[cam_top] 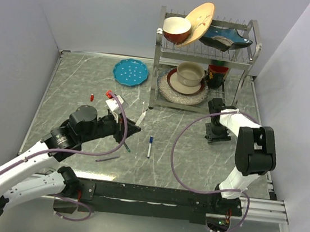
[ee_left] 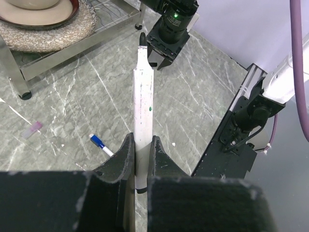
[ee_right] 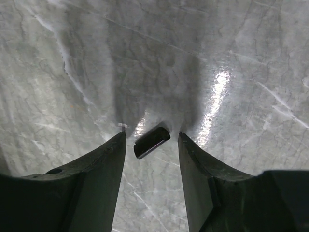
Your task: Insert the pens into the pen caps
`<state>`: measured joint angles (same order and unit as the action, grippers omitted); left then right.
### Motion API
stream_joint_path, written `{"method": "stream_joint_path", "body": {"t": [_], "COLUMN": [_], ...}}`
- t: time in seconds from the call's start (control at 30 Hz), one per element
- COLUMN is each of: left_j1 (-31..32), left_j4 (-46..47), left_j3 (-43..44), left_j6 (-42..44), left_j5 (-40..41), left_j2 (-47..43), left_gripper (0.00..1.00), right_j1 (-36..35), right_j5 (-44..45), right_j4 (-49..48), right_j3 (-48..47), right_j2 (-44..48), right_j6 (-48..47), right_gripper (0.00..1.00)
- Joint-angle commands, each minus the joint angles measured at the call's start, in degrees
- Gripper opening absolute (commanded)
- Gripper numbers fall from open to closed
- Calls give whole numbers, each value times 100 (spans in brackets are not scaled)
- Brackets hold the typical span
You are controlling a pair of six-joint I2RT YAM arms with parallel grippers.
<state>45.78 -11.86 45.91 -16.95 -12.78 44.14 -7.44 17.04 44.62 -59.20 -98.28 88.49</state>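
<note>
My left gripper (ee_left: 141, 145) is shut on a white-barrelled pen (ee_left: 143, 96) whose black tip points toward the right arm. In the top view the left gripper (cam_top: 132, 129) is left of the table's middle. My right gripper (ee_right: 151, 137) points down at the table with its jaws open. A black pen cap (ee_right: 151, 141) lies on its side between the fingers, touching neither. In the top view the right gripper (cam_top: 217, 136) stands near the rack's right foot. A blue-ended pen (cam_top: 150, 146) lies mid-table. A red pen cap (cam_top: 92, 96) lies farther back.
A metal dish rack (cam_top: 246, 62) with bowls and plates stands at the back right. A blue plate (cam_top: 131, 72) lies to its left. Purple cables (cam_top: 180, 153) loop over the table from both arms. A red-ended item (cam_top: 111, 96) lies by the left arm.
</note>
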Motion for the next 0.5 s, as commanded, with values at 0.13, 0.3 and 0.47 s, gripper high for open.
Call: {"method": "stream_joint_path", "body": {"t": [0.13, 0.3, 0.47], "left_j1": [-8, -8, -8], "left_j4": [175, 166, 166], "left_j3": [50, 58, 41], "left_j6": [131, 131, 122], "left_j5": [-85, -67, -15], "left_j2": [7, -46, -134], "left_gripper": [1, 1, 1], "right_j1": [41, 32, -12], "right_j5": [221, 282, 309], "right_j4": [231, 126, -155], "right_j3": [-83, -101, 57], "right_j2": [-165, -157, -42], "right_j6": [-6, -664, -1307], "right_gripper": [48, 38, 13]}}
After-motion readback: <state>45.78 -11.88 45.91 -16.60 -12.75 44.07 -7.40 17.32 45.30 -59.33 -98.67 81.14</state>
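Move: The black pen cap lies just under the right hand, between its open fingertips, about 1 cm back and 1 cm below. From that hand the rack's near right foot stands some 11 cm ahead and 3 cm to the right, and the blue-capped marker roughly 33 cm left and 9 cm back. From the left hand the cap lies about 12 cm ahead, 40 cm right and 28 cm below. The right hand eases back about 1 cm, turning slightly counter-clockwise, and closes its fingers to pinch the cap. ##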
